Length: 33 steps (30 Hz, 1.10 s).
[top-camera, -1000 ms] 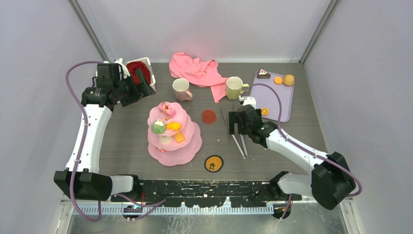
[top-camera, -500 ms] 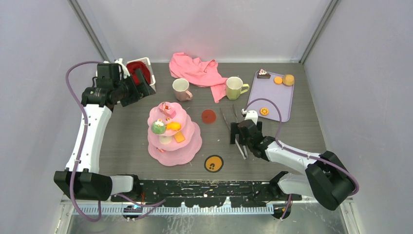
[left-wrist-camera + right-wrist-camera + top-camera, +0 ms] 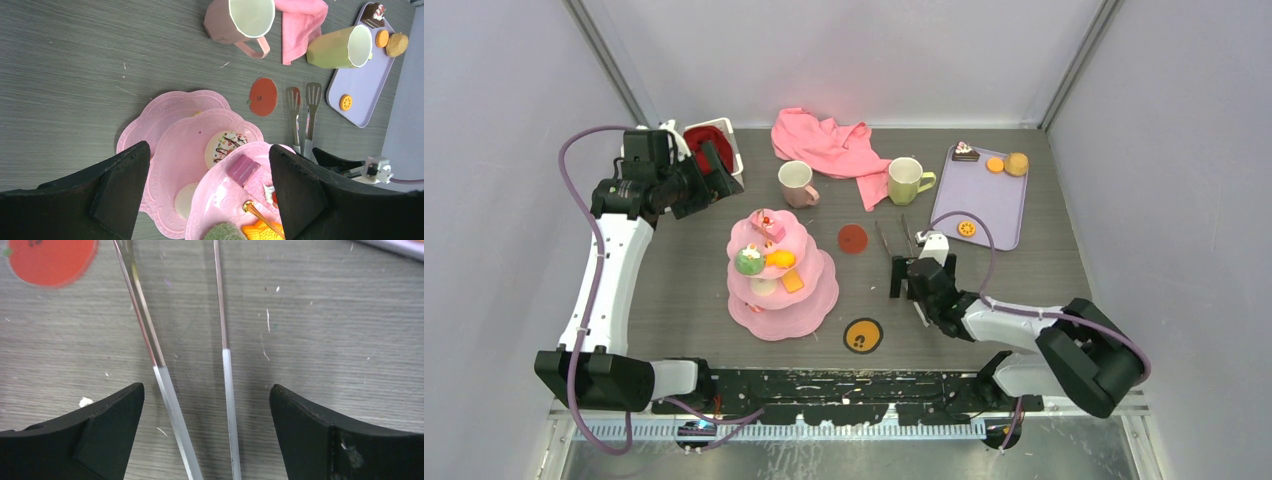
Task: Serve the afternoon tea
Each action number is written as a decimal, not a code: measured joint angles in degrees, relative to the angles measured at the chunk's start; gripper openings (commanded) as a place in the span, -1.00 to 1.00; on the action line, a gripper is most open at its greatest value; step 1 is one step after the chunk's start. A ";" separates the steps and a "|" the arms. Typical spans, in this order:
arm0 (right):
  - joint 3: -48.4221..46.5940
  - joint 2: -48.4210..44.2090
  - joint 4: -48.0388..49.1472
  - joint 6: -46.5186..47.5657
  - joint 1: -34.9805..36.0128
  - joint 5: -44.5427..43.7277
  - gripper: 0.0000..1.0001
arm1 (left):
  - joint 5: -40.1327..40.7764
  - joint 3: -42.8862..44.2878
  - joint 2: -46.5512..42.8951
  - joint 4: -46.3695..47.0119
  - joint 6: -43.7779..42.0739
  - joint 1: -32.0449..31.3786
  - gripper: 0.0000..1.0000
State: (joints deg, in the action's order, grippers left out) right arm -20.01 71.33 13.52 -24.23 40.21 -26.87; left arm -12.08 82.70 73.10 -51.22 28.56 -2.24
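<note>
The pink three-tier cake stand stands left of centre with a green ball, an orange fish and a pink cake slice on its tiers. The pale pink mug and yellow-green mug stand behind it. Metal tongs lie on the table. My right gripper is low over them, open, with both tong arms between its fingers and untouched. My left gripper hangs open and empty at the back left, and its wrist view looks down on the stand.
A purple tray at the back right holds a chocolate cake slice, cookies and an orange slice. A pink cloth and a white basket sit at the back. A red disc and a yellow disc lie on the table.
My right gripper has drawn back toward the near edge along the tongs and dropped lower over their arms. The left arm has not moved.
</note>
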 measured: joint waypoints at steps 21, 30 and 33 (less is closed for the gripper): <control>2.27 5.31 6.10 -2.67 6.69 -9.16 -0.54 | 0.00 0.28 1.57 0.00 -0.02 0.00 0.76; 0.15 -1.88 -1.75 4.87 6.73 -2.05 -0.96 | 0.02 0.28 1.57 0.00 -0.04 0.00 0.76; -5.01 -6.97 -8.79 7.15 6.75 -0.39 -0.99 | 0.00 0.28 1.57 0.02 -0.04 0.00 0.76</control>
State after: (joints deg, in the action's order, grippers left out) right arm -25.02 64.36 4.73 -17.08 46.96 -27.27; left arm -12.08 82.98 74.67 -51.20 28.51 -2.24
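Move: The right hand hovers low over the cake tongs, which lie spread on the table with their slotted heads pointing away; their middle is about 2 cm ahead, 1 cm left and 2 cm below. The red disc sits some 12 cm left and 5 cm ahead, the green mug about 14 cm ahead and 3 cm left, the purple tray roughly 12 cm ahead and 10 cm right. From the left hand the tongs lie about 29 cm right, 4 cm back and 27 cm below. The right hand's fingers close on the tongs' two white handles from either side and squeeze them together, after the hand dips about 1.5 cm around them. Still gripping, it then rises some 5 cm from its low point, drifting a couple of centimetres left and turning about 10 degrees counter-clockwise. ##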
